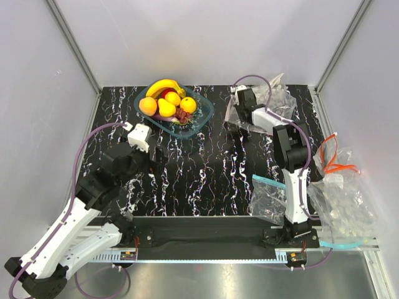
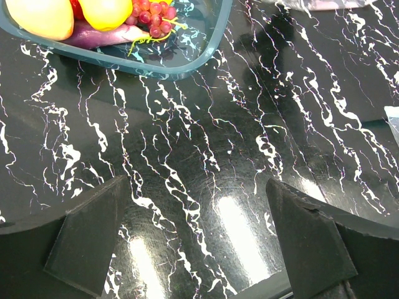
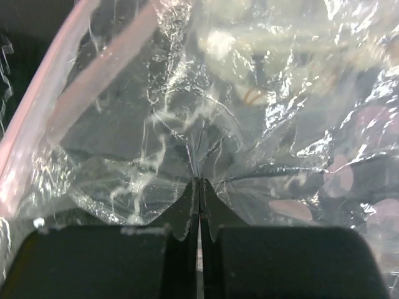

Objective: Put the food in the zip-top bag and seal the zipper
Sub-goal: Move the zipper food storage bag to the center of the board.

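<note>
The food (image 1: 169, 103), a banana, lemons, orange rounds and a dark red grape cluster, lies in a teal tray (image 1: 206, 115) at the back centre. In the left wrist view the lemons (image 2: 43, 15) and grapes (image 2: 153, 11) show at the top. My left gripper (image 1: 138, 134) (image 2: 196, 187) hovers open over bare table just in front of the tray. The zip-top bag (image 1: 283, 99) (image 3: 249, 93) lies crumpled at the back right. My right gripper (image 1: 240, 99) (image 3: 199, 184) is shut, pinching a fold of its clear film. The pink zipper (image 3: 40, 93) runs along the left of that view.
A second clear bag with a teal-blue strip (image 1: 271, 196) lies beside the right arm's base. More clear bags (image 1: 343, 205) and orange ties (image 1: 336, 162) sit past the table's right edge. Grey walls close in the back and both sides.
</note>
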You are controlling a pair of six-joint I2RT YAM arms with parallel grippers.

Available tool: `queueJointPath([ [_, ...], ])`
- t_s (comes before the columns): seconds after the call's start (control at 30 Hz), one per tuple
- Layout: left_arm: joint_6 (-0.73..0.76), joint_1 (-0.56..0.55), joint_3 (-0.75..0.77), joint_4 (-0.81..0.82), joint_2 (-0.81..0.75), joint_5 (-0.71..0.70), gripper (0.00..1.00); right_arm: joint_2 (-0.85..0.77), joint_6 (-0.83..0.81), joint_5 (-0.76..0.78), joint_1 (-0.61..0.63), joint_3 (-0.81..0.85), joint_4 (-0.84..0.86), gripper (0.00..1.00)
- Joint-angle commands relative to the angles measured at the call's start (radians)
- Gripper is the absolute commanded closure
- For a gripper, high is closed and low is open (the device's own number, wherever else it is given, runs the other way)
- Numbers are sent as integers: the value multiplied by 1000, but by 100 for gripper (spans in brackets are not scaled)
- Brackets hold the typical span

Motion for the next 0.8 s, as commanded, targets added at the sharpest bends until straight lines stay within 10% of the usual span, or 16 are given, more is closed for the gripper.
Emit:
queueJointPath([
  [0.0,5,6,2,38,-4,12,1,-124,39,-67,2,-88,54,100],
  [0.77,3,5,2,35,-15,8,1,-804,341,-265,6,-751,105,100],
])
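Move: The right hand already pinches the clear food bag, whose middle lies about 7 cm to its right and 5 cm ahead at fingertip height. The board's centre, where the bag goes, is roughly 16 cm back and 13 cm to its left. The fruit basket stands some 26 cm to its left and 3 cm ahead; the blue-zipper bag lies about 35 cm back and 10 cm to its right. From the idle left hand, the centre is about 16 cm ahead, 15 cm right and 22 cm below. With its shut fingertips keeping their pinch on the bag's film, the right hand drags the bag back towards the robot by about 16 cm, speeding up as it goes and bringing it closer to the board's centre with hardly any sideways travel. It dips a centimetre at first, then climbs to some 6 cm above where it began, while the wrist rolls about 20 degrees, its left side rising. ##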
